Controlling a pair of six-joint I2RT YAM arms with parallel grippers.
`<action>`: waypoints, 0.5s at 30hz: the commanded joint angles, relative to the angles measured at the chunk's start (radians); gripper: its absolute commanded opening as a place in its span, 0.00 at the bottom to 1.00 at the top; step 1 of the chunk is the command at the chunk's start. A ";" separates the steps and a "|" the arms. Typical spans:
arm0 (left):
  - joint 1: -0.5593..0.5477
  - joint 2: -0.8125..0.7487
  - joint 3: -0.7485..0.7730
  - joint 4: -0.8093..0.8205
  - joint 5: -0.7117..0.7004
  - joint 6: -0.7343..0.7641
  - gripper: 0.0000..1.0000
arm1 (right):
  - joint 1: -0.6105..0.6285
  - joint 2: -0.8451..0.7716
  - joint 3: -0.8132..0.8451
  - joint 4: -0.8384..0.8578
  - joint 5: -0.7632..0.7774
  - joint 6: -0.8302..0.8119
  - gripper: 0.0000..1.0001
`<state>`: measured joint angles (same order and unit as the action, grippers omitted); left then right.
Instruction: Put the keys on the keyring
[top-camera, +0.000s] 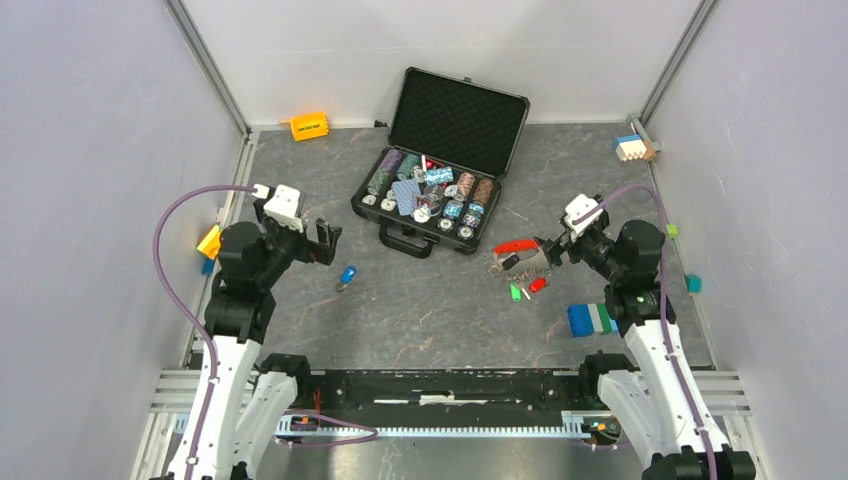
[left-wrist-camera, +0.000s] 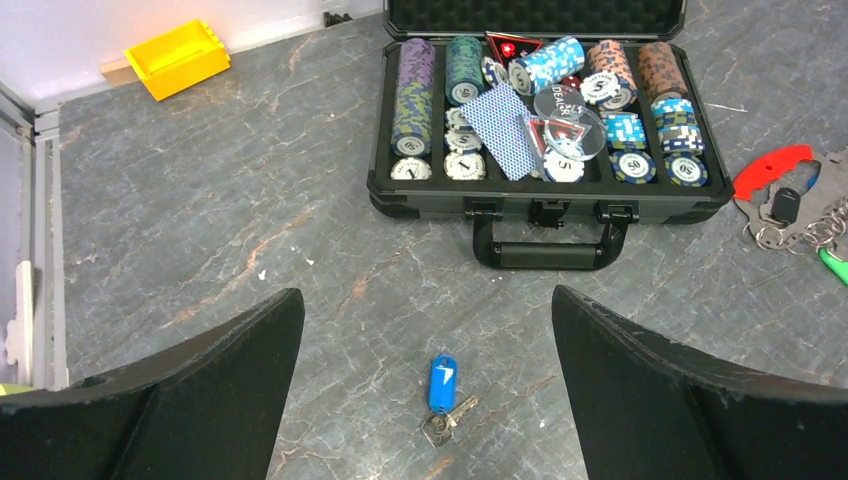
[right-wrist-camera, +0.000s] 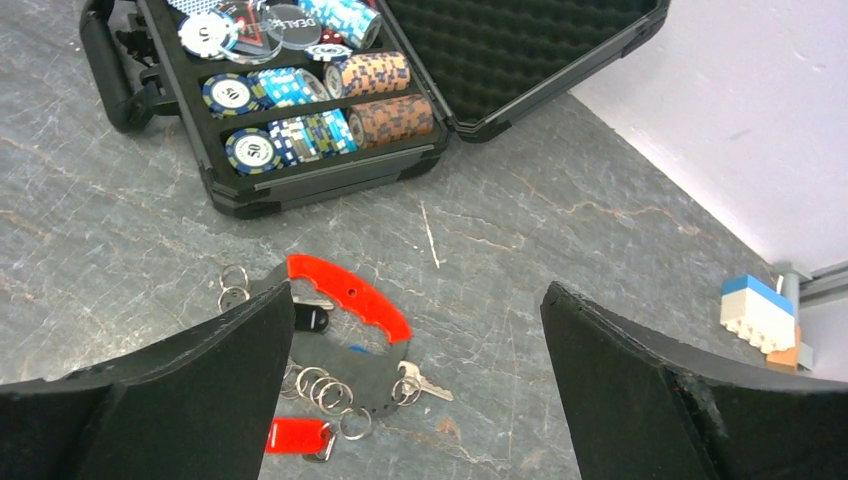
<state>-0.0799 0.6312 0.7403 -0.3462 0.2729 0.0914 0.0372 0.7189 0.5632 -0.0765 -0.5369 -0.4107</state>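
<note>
A blue-capped key (top-camera: 347, 277) lies on the grey table just right of my left gripper (top-camera: 325, 243). In the left wrist view that blue key (left-wrist-camera: 442, 385) rests below and between the open fingers of the left gripper (left-wrist-camera: 428, 295), untouched. The keyring (top-camera: 520, 252), a curved red fob on a grey plate with several metal rings, lies by my right gripper (top-camera: 550, 250). A green key (top-camera: 516, 292) and a red key (top-camera: 538, 285) sit just in front of it. In the right wrist view the red fob (right-wrist-camera: 350, 295) and the red key (right-wrist-camera: 295, 435) lie under the open right gripper (right-wrist-camera: 418, 290), its left finger covering part.
An open black poker chip case (top-camera: 458, 120) stands mid-table at the back, full of chips and cards. A yellow block (top-camera: 309, 126) lies at the back left and a stacked block (top-camera: 633, 148) at the back right. A blue, white and green block (top-camera: 590, 318) sits by the right arm.
</note>
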 joint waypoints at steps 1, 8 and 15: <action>0.006 0.030 0.053 0.001 0.014 0.047 1.00 | 0.000 -0.001 -0.016 0.005 -0.060 -0.033 0.98; 0.005 0.133 0.083 -0.115 0.147 0.159 1.00 | 0.092 0.092 0.010 -0.121 -0.033 -0.135 0.98; -0.001 0.208 0.072 -0.140 0.311 0.181 1.00 | 0.199 0.258 0.043 -0.160 0.062 -0.251 0.90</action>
<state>-0.0799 0.8314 0.7918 -0.4778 0.4534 0.2195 0.1856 0.8967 0.5533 -0.2058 -0.5404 -0.5629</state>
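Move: The blue-tagged key lies about 22 cm below the left hand, some 2 cm ahead and 2 cm to its right; the case handle stands roughly 8 cm farther out and 14 cm to the right of that key. The red key tag is about 18 cm below the right hand, some 4 cm back and 4 cm to its left. From that tag, the green tag lies 5 cm left and 2 cm back, the black tag 7 cm left and 6 cm farther out, and the red handle 5 cm left and 9 cm out. Towards the red tag and its loose rings the right hand drops about 8 cm, drifting left and slightly back while it tips down and turns counter-clockwise. The blue-tagged key is approached too: the left hand sinks some 5 cm and shifts right, tipping down and turning clockwise. Both speed up as they go, fingers staying open and still clear of the table. ##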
